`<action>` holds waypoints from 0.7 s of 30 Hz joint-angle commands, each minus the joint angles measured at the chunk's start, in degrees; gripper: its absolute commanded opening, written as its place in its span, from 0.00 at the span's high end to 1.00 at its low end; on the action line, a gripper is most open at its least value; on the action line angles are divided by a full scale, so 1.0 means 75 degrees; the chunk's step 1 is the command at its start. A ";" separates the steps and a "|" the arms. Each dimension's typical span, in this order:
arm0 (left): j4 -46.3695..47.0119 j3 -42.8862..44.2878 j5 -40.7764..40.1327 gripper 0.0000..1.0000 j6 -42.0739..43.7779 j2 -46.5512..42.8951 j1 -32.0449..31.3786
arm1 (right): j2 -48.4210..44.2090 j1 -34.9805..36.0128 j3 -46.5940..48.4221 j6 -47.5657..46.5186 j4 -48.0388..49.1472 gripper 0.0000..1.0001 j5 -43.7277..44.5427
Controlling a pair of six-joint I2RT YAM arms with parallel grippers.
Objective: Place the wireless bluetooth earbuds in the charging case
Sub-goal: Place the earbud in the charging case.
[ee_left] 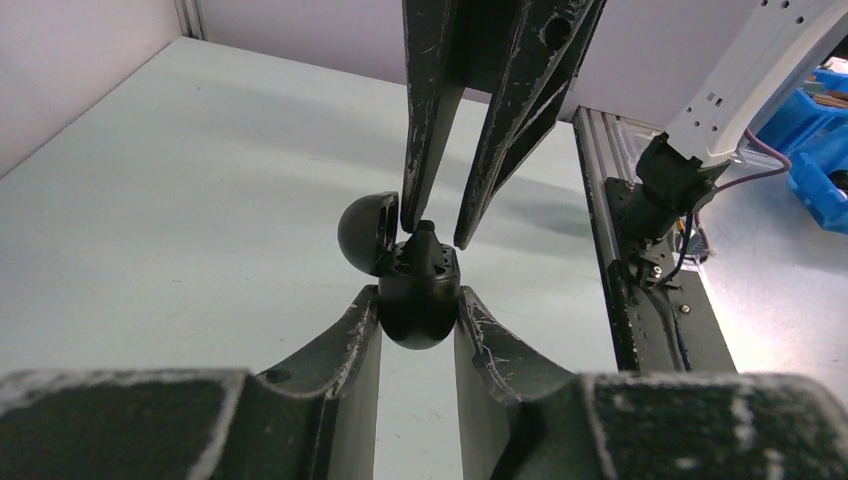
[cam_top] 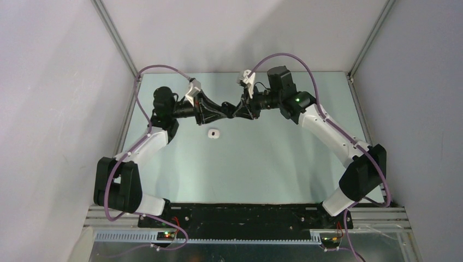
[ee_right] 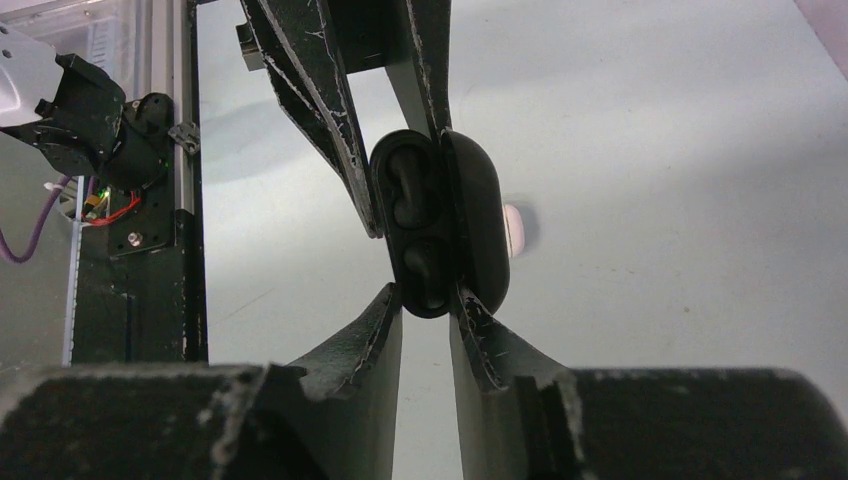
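Note:
The black charging case (ee_left: 420, 310) is held off the table with its lid (ee_left: 362, 235) swung open. My left gripper (ee_left: 420, 300) is shut on the case body. In the right wrist view the open case (ee_right: 480, 220) faces me with one black earbud (ee_right: 405, 195) in the upper socket and another (ee_right: 425, 272) in the lower one. My right gripper (ee_right: 427, 298) is only slightly open, its tips either side of the lower bud. From the left wrist, that bud (ee_left: 425, 240) pokes up from the case between the right fingers (ee_left: 420, 190). Overhead, both grippers (cam_top: 225, 108) (cam_top: 240, 109) meet at the back centre.
A small white case (cam_top: 214, 133) lies on the table just in front of the grippers, a blur behind the black case (ee_right: 518, 228). Metal frame rails (ee_left: 600, 210) run along the table edges. Blue bins (ee_left: 815, 130) sit beyond the rail.

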 commanded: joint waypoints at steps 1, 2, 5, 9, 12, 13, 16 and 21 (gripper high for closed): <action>0.0446 0.0048 -0.0043 1.00 -0.0186 -0.0219 0.0065 | -0.0379 -0.0003 0.0124 0.0089 0.0090 0.71 -0.0001; 0.0450 0.0045 -0.0061 1.00 -0.0201 -0.0215 0.0071 | -0.0404 0.0002 0.0141 0.0095 0.0080 0.71 -0.0011; 0.0485 0.0019 -0.0066 1.00 -0.0254 -0.0206 0.0078 | -0.0461 0.0006 0.0315 0.0162 -0.0008 0.69 -0.0041; 0.0528 -0.0029 -0.0087 1.00 -0.0359 -0.0203 0.0117 | -0.0707 -0.0057 0.0799 0.0129 -0.0411 0.65 -0.0239; 0.0536 -0.0071 -0.0110 1.00 -0.0381 -0.0198 0.0119 | -0.1010 -0.0138 0.0738 0.0032 -0.0431 0.55 -0.0388; 0.0542 -0.0073 -0.0110 1.00 -0.0389 -0.0195 0.0116 | -0.1101 -0.0141 0.0585 -0.0008 -0.0412 0.44 -0.0357; 0.0548 -0.0080 -0.0115 1.00 -0.0416 -0.0191 0.0123 | -0.1137 -0.0132 0.0197 0.0121 -0.0111 0.20 0.0077; 0.0549 -0.0081 -0.0075 1.00 -0.0488 -0.0237 0.0124 | -0.0497 -0.0099 0.0287 0.0072 -0.0190 0.01 0.0374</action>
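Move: The black charging case, standing open in the left hand's grip with its middle about 1 cm to the right of that hand's point, is roughly 3 cm to the left of the right hand and level with it. The earbud in it lies about 1 cm to the right hand's left, between its parted fingertips. On the table the small white box lies some 9 cm ahead of the right hand, 10 cm to its left and 26 cm below. Upward, slowly at first and then fast, the right hand withdraws about 6 cm from the open case, also drifting some 2 cm back and 2 cm to the right. Its fingers, already parted around the earbud, spread to wide open as it clears. The left hand stays almost still and keeps its pinch on the case. ##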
